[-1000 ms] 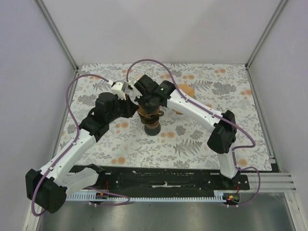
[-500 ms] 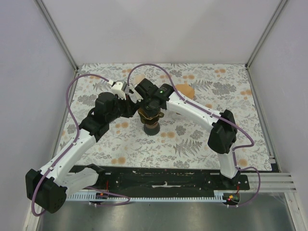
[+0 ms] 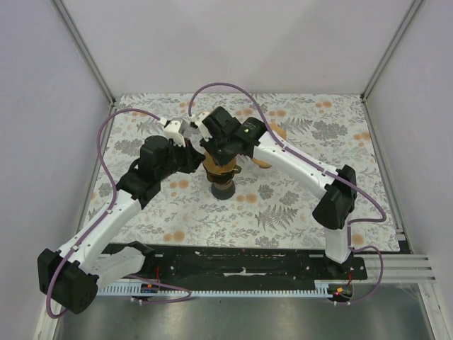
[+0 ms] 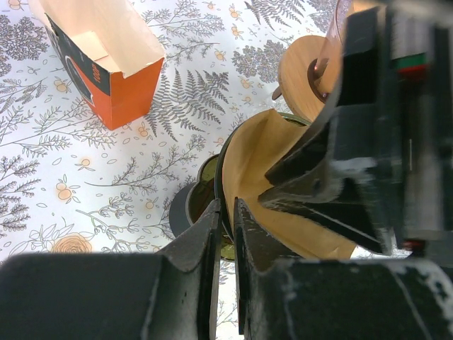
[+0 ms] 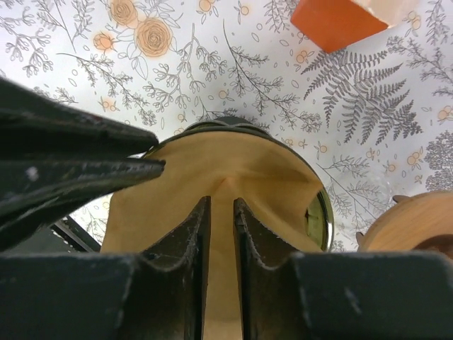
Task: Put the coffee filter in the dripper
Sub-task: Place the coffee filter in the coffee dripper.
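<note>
The tan paper coffee filter (image 5: 241, 166) lies spread open inside the dark glass dripper (image 5: 323, 207), which stands on a dark cup at mid-table (image 3: 224, 185). My right gripper (image 5: 221, 202) reaches down into the filter (image 4: 272, 198), its jaws a narrow gap apart with only paper showing behind the gap. My left gripper (image 4: 226, 205) is shut on the dripper's rim (image 4: 224, 166) at its left side. From above, both wrists crowd over the dripper (image 3: 221, 170) and hide most of the filter.
An open orange carton (image 4: 117, 88) lies on the floral cloth beyond the dripper and shows again at the top of the right wrist view (image 5: 340, 21). A round wooden piece (image 4: 301, 71) sits close behind the dripper, to its right (image 3: 274, 132). Frame posts and walls bound the table.
My right gripper's jaws have parted slightly after being pressed together. The right arm has risen a little, and the filter stays in the dripper. The left arm holds still.
</note>
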You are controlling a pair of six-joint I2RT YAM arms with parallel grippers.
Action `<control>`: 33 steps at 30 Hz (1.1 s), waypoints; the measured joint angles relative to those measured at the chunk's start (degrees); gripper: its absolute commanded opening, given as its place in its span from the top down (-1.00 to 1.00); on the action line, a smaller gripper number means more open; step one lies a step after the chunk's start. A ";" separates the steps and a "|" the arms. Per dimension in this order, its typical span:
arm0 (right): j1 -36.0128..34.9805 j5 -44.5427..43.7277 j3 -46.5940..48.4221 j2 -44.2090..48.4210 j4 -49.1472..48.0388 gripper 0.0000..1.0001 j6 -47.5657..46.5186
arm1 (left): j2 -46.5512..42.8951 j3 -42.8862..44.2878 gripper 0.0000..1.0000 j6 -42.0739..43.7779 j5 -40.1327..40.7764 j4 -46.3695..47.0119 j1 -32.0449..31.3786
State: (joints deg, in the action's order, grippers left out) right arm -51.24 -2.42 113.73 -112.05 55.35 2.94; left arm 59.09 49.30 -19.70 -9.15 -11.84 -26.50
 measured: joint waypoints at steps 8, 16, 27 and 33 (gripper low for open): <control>0.26 -0.02 0.76 3.32 0.02 0.37 -0.52 | -0.07 0.00 0.44 0.98 0.00 0.00 0.00; 0.59 0.26 0.85 4.83 0.04 0.31 -1.51 | -1.07 0.00 0.21 2.23 -0.35 0.00 0.00; 0.79 2.19 1.95 5.18 0.11 0.17 -3.30 | -1.40 0.50 0.07 2.91 -0.50 -0.02 0.00; 0.87 9.90 -1.07 8.09 -1.92 0.03 -10.29 | -1.42 0.68 0.12 3.30 -0.50 -0.02 0.00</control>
State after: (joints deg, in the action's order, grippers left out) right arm -50.37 7.49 112.66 -103.96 53.43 -7.35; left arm 57.67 49.98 -16.40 -9.65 -11.86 -26.50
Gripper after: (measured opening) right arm 0.482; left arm 0.456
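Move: Just below and slightly back of the right hand lies the coffee filter in the green dripper, its middle about 4 cm down, 1 cm back and 1 cm right. From the left hand the filter is some 5 cm right, 1 cm back and 3 cm lower. Counted from that left hand, the orange box stands roughly 15 cm ahead and 1 cm left, and the clear dripper about 10 cm ahead and 21 cm right, both some 13 cm lower. Rising about 6 cm, fast at first and then slowly, the right hand withdraws upward from the coffee filter, its fingers opening wider; at the very end it turns some 10 degrees counter-clockwise and eases back a little. The left fingers, nearly shut at the filter's left edge, spread apart while that hand lifts only about 1 cm and otherwise stays there. ##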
